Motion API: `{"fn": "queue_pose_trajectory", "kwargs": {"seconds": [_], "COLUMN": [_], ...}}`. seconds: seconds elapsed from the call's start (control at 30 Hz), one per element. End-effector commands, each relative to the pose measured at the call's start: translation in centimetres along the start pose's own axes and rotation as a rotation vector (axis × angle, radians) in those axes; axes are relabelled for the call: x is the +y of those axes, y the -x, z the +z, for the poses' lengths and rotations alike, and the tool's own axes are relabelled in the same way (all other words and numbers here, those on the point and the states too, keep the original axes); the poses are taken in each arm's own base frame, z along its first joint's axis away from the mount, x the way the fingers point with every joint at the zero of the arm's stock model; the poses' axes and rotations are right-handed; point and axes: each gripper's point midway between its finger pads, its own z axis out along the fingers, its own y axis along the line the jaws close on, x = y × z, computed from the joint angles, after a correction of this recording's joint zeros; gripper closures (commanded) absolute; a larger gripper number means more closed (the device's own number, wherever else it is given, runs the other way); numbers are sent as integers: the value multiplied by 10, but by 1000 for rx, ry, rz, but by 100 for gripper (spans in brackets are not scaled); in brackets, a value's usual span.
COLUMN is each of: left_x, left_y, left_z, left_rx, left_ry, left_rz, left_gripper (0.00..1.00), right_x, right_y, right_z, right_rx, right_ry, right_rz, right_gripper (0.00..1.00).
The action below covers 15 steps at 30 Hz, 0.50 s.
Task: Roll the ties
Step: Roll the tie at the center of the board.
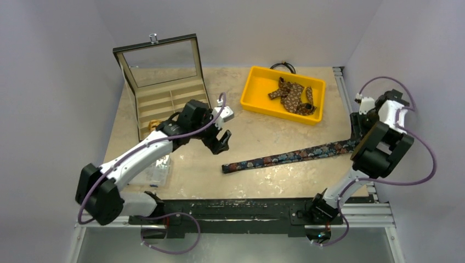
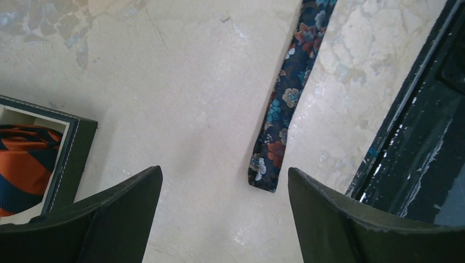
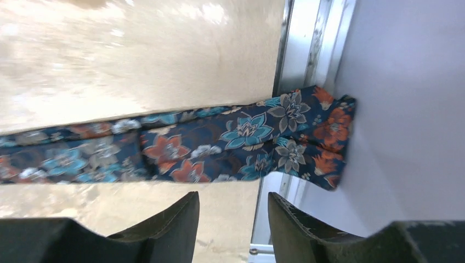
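Observation:
A navy floral tie lies flat across the table, narrow end to the left. Its wide end hangs over the right edge rail against the wall. My left gripper hovers open above the narrow end, which lies just beyond the gap between my left gripper's fingertips. My right gripper is open and empty, its tips just short of the wide part. A brown dotted tie lies crumpled in the yellow bin. A red-orange striped tie sits in the box.
An open compartment box with a glass lid stands at the back left. A black cable loop lies behind the bin. A clear plastic item sits near the left arm. Metal rails border the right edge, and a black frame the front.

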Motion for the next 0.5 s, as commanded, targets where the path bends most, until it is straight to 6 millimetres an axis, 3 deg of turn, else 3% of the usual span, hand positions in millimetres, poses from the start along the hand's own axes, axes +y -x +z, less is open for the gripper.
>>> {"fn": "queue_pose_trajectory", "kwargs": {"seconds": [0.0, 0.07, 0.17, 0.27, 0.33, 0.47], "left_x": [-20, -20, -21, -26, -37, -43], "left_y": [13, -3, -30, -38, -41, -40], "left_z": [-16, -10, 8, 17, 22, 47], "left_rx": [-139, -79, 68, 82, 74, 91], "left_ry": [-51, -56, -47, -71, -107, -44], "left_rz": [10, 78, 232, 222, 184, 310], "left_gripper": [15, 15, 14, 15, 17, 19], "right_x": [27, 47, 90, 158, 201, 252], "right_y": [26, 31, 40, 50, 46, 38], "right_z": [-75, -90, -94, -84, -72, -44], "right_rx": [-200, -246, -283, -265, -232, -184], "right_ry": [72, 120, 204, 325, 423, 509], "right_rz": [-79, -136, -234, -316, -337, -386], "right_gripper": [52, 51, 50, 53, 56, 59]}}
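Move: The tie lies unrolled. Its left end is some 5 cm back of my left hand, about 2 cm to its right and 14 cm below; the striped roll sits roughly 15 cm ahead and 9 cm left. From my right hand, that same end is about 55 cm left, 10 cm back and 6 cm down. The tie's right end is nearly beneath my right hand, some 4 cm right, and the yellow tray's middle is about 18 cm ahead and 31 cm left. I whip my right hand about 20 cm left, away from the tie's right end, arching up some 10 cm and then starting to sink, turning nearly 30 degrees counter-clockwise with the fingers kept half open. My left hand, after a slight lift, comes down and back about 5 cm each towards the tie's left end, fingers staying wide open and touching nothing. ##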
